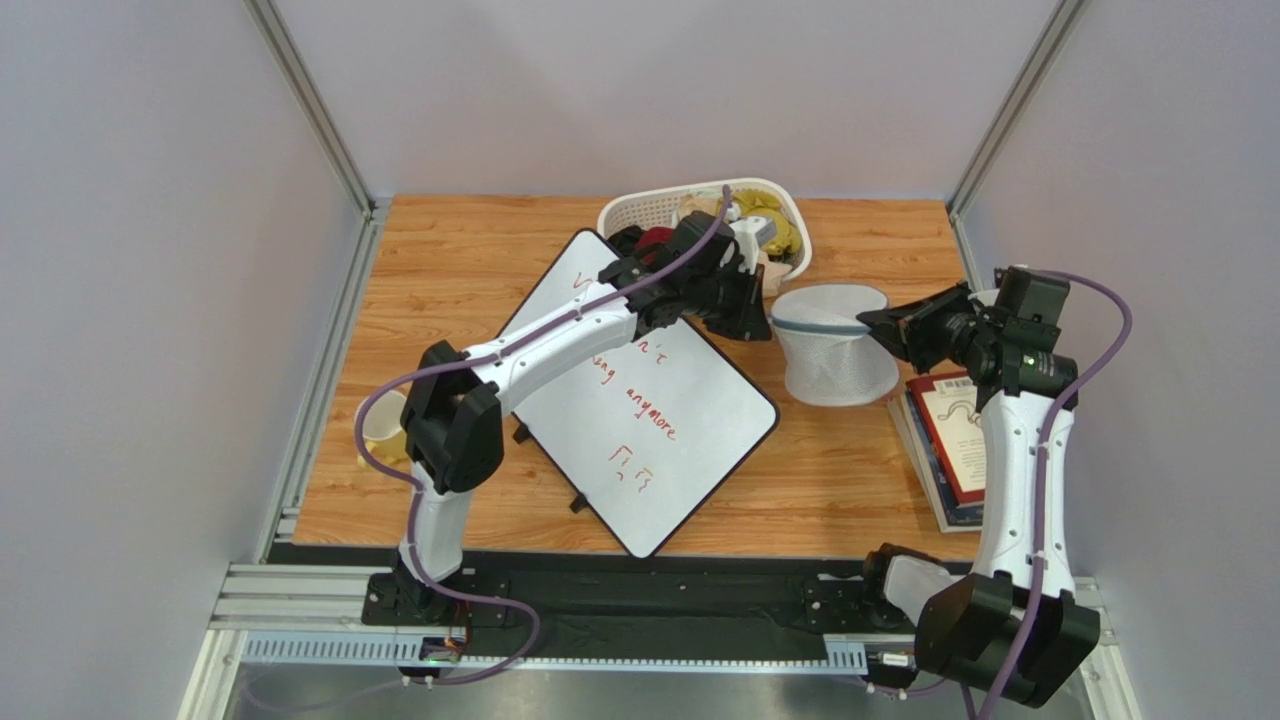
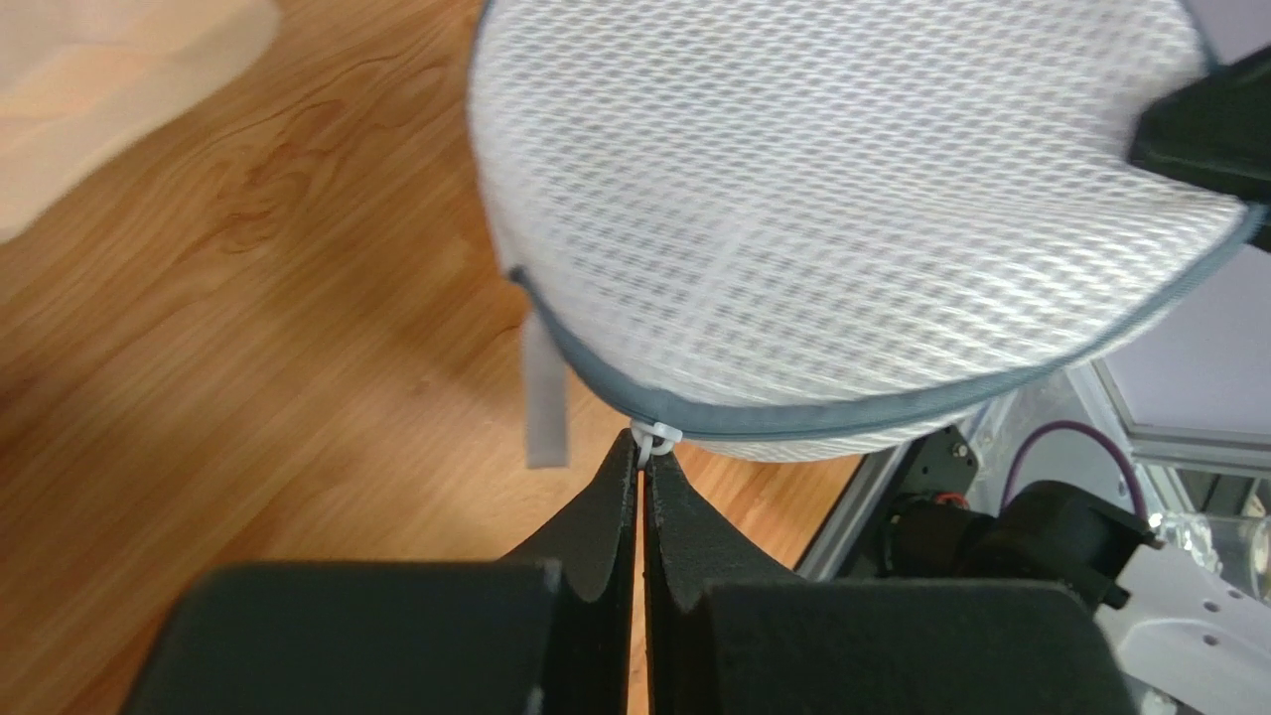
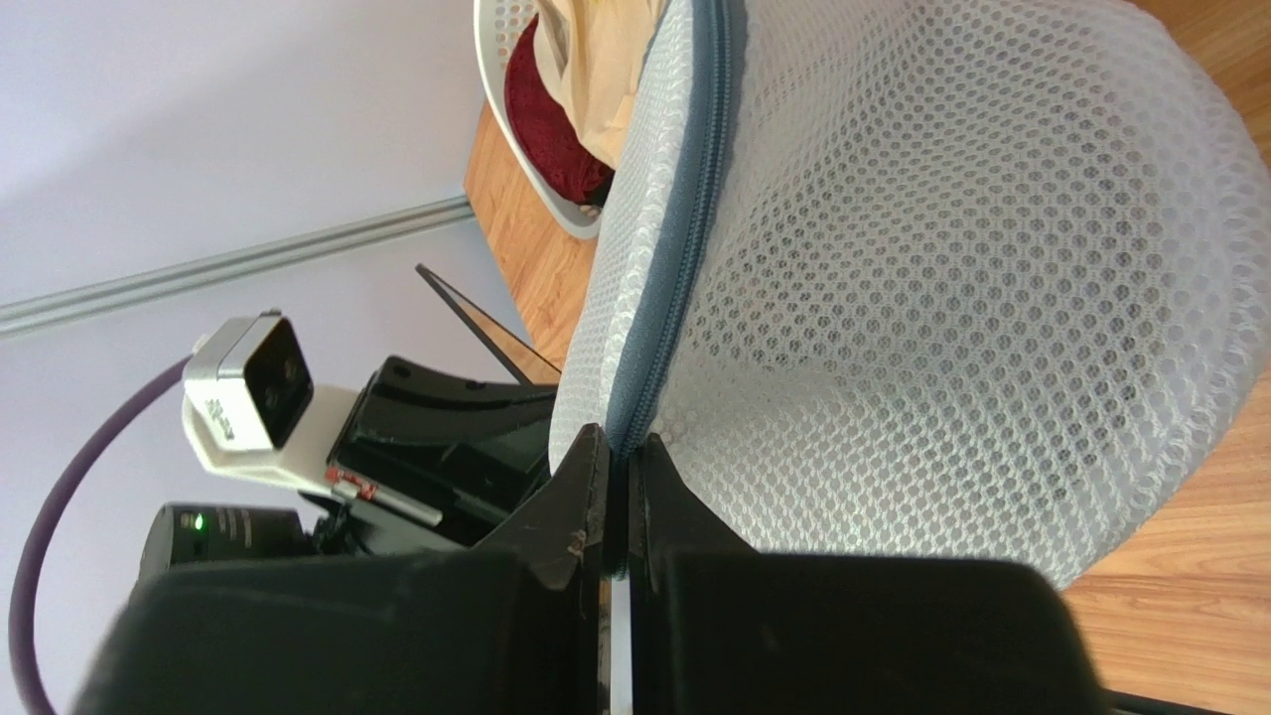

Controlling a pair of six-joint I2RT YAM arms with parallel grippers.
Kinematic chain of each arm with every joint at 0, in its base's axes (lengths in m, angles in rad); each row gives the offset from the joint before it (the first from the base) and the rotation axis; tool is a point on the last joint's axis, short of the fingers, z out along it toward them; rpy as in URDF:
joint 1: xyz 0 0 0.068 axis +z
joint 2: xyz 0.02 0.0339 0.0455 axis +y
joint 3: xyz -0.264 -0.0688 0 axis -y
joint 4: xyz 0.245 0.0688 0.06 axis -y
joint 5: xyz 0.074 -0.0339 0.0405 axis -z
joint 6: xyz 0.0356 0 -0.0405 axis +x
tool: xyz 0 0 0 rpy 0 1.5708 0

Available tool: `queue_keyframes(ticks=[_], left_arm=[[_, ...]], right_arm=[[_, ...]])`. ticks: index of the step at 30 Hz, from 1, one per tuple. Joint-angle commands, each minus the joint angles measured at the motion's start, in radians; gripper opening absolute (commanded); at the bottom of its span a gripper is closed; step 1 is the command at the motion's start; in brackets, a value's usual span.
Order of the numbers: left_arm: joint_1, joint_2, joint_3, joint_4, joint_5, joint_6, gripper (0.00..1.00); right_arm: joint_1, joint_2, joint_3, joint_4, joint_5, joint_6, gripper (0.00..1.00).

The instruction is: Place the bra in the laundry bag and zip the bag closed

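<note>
The laundry bag [image 1: 831, 345] is a white mesh dome with a grey zipper band, held up above the wooden table right of the whiteboard. My left gripper [image 2: 643, 447] is shut on the small white zipper pull [image 2: 652, 437] at the band's near edge, beside a hanging grey tab [image 2: 545, 410]. From the opposite side my right gripper [image 3: 618, 444] is shut on the bag's grey zipper band [image 3: 679, 239]. In the top view the left gripper [image 1: 759, 315] and right gripper [image 1: 879, 323] flank the bag. The bra shows in no view.
A white slotted basket [image 1: 781, 203] with dark red [image 3: 545, 112] and yellow garments stands just behind the bag. A whiteboard [image 1: 646, 390] lies under the left arm. A book [image 1: 947, 435] lies near the right edge, and a pale cup [image 1: 386, 431] at the left.
</note>
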Motion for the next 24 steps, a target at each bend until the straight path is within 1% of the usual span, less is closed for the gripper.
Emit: queue_keyframes(ticks=[1,2,3,5,9,11,12,13,15,16,17,19,24], left_arm=[[0.046,-0.067,0.016,-0.012,0.062,0.087,0.0],[0.044,-0.064,0.029,-0.012,0.094,0.099,0.0],[0.044,-0.058,0.045,-0.003,0.163,0.092,0.0],[0.029,-0.052,0.058,0.031,0.218,0.078,0.0],[-0.023,-0.003,0.143,0.026,0.272,0.08,0.0],[-0.044,0.02,0.171,0.031,0.278,0.06,0.0],[-0.048,0.042,0.188,0.032,0.271,0.038,0.0],[-0.049,0.054,0.194,0.037,0.266,0.028,0.0],[-0.052,0.088,0.214,0.042,0.251,0.003,0.0],[-0.051,0.098,0.222,0.043,0.243,-0.015,0.0],[-0.052,0.109,0.227,0.048,0.243,-0.023,0.0],[-0.051,0.132,0.237,0.055,0.243,-0.044,0.0],[-0.051,0.168,0.231,0.075,0.245,-0.069,0.0]], right_arm=[[-0.014,0.0,0.076,0.022,-0.069,-0.064,0.0],[-0.014,0.006,0.081,0.026,-0.071,-0.067,0.0],[-0.014,0.012,0.081,0.046,-0.08,-0.07,0.0],[-0.014,0.044,0.082,0.077,-0.118,-0.073,0.0],[-0.005,0.13,0.131,0.086,-0.147,-0.13,0.0],[0.02,0.202,0.165,0.052,-0.126,-0.203,0.03],[0.031,0.248,0.194,0.017,-0.112,-0.228,0.06],[0.041,0.268,0.202,-0.003,-0.076,-0.25,0.19],[0.069,0.3,0.199,-0.029,-0.037,-0.288,0.34],[0.075,0.306,0.176,-0.028,0.003,-0.293,0.45],[0.083,0.308,0.159,-0.028,0.02,-0.299,0.5],[0.084,0.319,0.132,-0.044,0.052,-0.331,0.56],[0.086,0.293,0.13,-0.124,0.15,-0.394,0.59]])
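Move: Pinching the laundry bag's zip pull, the left hand has the zip end held by the right fingers about 10 cm to its right, level in depth and some 2 cm higher. From the left hand, the whiteboard lies 17 cm left, level in depth and 20 cm below; the laundry basket is about 20 cm ahead, 6 cm left and 13 cm below. The right hand already grips that zip end; the books lie 20 cm right, 8 cm back and 20 cm below it. Keeping its pinch on the zip pull, the left hand nudges barely 1 cm left, then swings right and back with the bag, arching up about 5 cm before sinking partway, and turns some 15 degrees clockwise. The right hand rises slightly and reaches about 5 cm forward, then opens past half to let go of the zip end, dropping some 7 cm beside the bag while turning counter-clockwise. ##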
